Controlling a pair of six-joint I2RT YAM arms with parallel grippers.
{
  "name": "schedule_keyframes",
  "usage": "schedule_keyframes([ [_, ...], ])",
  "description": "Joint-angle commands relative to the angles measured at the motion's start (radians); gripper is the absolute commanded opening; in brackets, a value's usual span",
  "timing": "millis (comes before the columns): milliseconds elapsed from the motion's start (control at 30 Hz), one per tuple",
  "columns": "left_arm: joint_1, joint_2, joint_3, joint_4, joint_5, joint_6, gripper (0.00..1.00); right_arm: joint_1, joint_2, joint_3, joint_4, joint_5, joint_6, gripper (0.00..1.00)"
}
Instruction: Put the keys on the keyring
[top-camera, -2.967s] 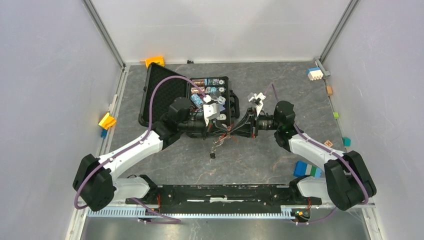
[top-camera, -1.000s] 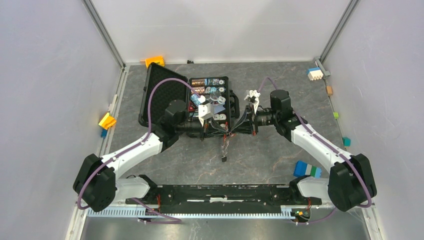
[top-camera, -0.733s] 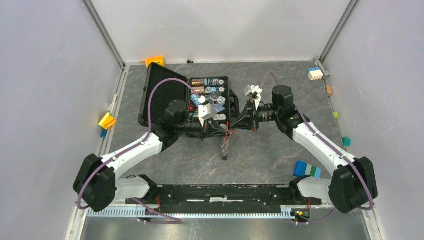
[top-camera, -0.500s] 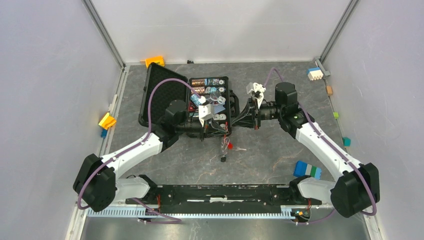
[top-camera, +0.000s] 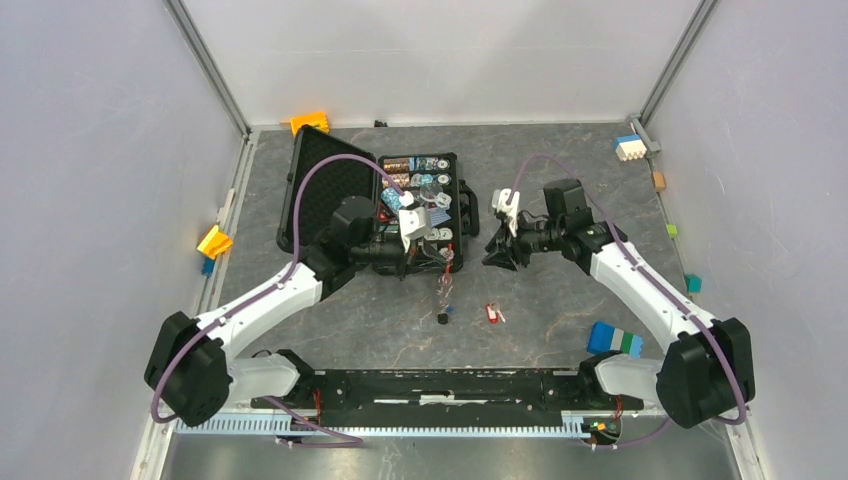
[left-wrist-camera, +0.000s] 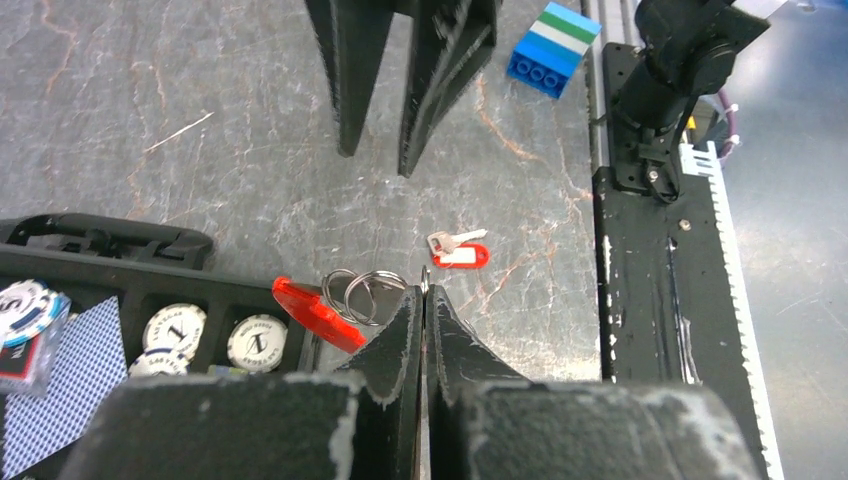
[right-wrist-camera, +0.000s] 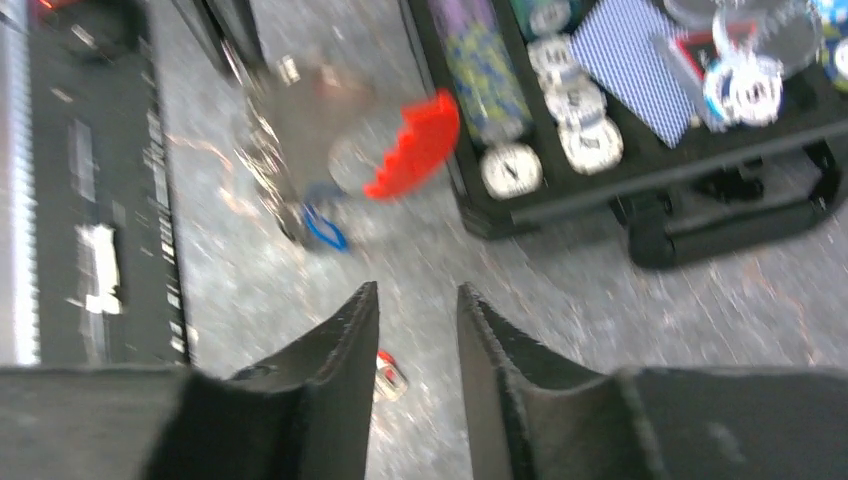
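Observation:
My left gripper (top-camera: 441, 258) (left-wrist-camera: 425, 290) is shut on the thin edge of the keyring (left-wrist-camera: 365, 294). The ring's long red tag (left-wrist-camera: 315, 311) (right-wrist-camera: 415, 145) sticks out beside the fingers. Its chain (top-camera: 441, 290) hangs down with a blue-headed key (top-camera: 448, 309) (right-wrist-camera: 322, 228) and a small dark piece near the lower end. A red-headed key (top-camera: 491, 313) (left-wrist-camera: 460, 255) (right-wrist-camera: 388, 372) lies loose on the table, held by nothing. To its upper right my right gripper (top-camera: 497, 262) (right-wrist-camera: 418, 288) stands open and empty, apart from the keyring.
An open black case (top-camera: 300, 190) (left-wrist-camera: 100, 240) (right-wrist-camera: 700, 240) with poker chips and cards lies behind the left gripper. A blue, green and white block (top-camera: 615, 340) (left-wrist-camera: 550, 50) sits by the right arm's base. Small coloured blocks (top-camera: 310, 122) line the table edges.
My right gripper, shut close against the keyring a second ago, has opened and drawn back to the right. The red-headed key has dropped onto the table. The left gripper still holds the keyring.

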Motion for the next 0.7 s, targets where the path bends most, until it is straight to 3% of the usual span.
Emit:
schedule_keyframes([
  [0, 0.009, -0.039, 0.073, -0.093, -0.05, 0.096, 0.02, 0.011, -0.017, -0.101, -0.082, 0.227, -0.248, 0.44],
  [233, 0.021, -0.06, 0.08, -0.166, -0.046, 0.118, 0.02, 0.094, 0.042, -0.183, -0.085, 0.33, -0.377, 0.58],
  [367, 0.034, -0.074, 0.079, -0.218, -0.016, 0.155, 0.02, 0.187, 0.035, -0.241, -0.034, 0.421, -0.456, 0.6],
  [667, 0.044, -0.085, 0.084, -0.263, 0.012, 0.18, 0.02, 0.242, 0.077, -0.232, -0.015, 0.462, -0.578, 0.59],
])
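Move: The key with the red tag lies on the table about 6 cm back from the right hand, 4 cm to its right and some 17 cm below. From the right hand, the keyring in the left fingers is about 9 cm to the left, 1 cm back and 2 cm higher; the chip case's middle is some 18 cm ahead, 16 cm left and 15 cm down. From the left hand, the key is about 5 cm back, 13 cm right and 20 cm below. The empty right hand drops some 14 cm towards the key with the red tag, drawing right and back by about 4 cm each, while its leftward-pointing fingers tip down by some 30 degrees with a slight counter-clockwise turn and spread clearly wider, ending just above the key without a visible touch. The left hand keeps its pinch on the keyring and eases about 3 cm left, away from the right hand's starting place, sinking about a centimetre. ##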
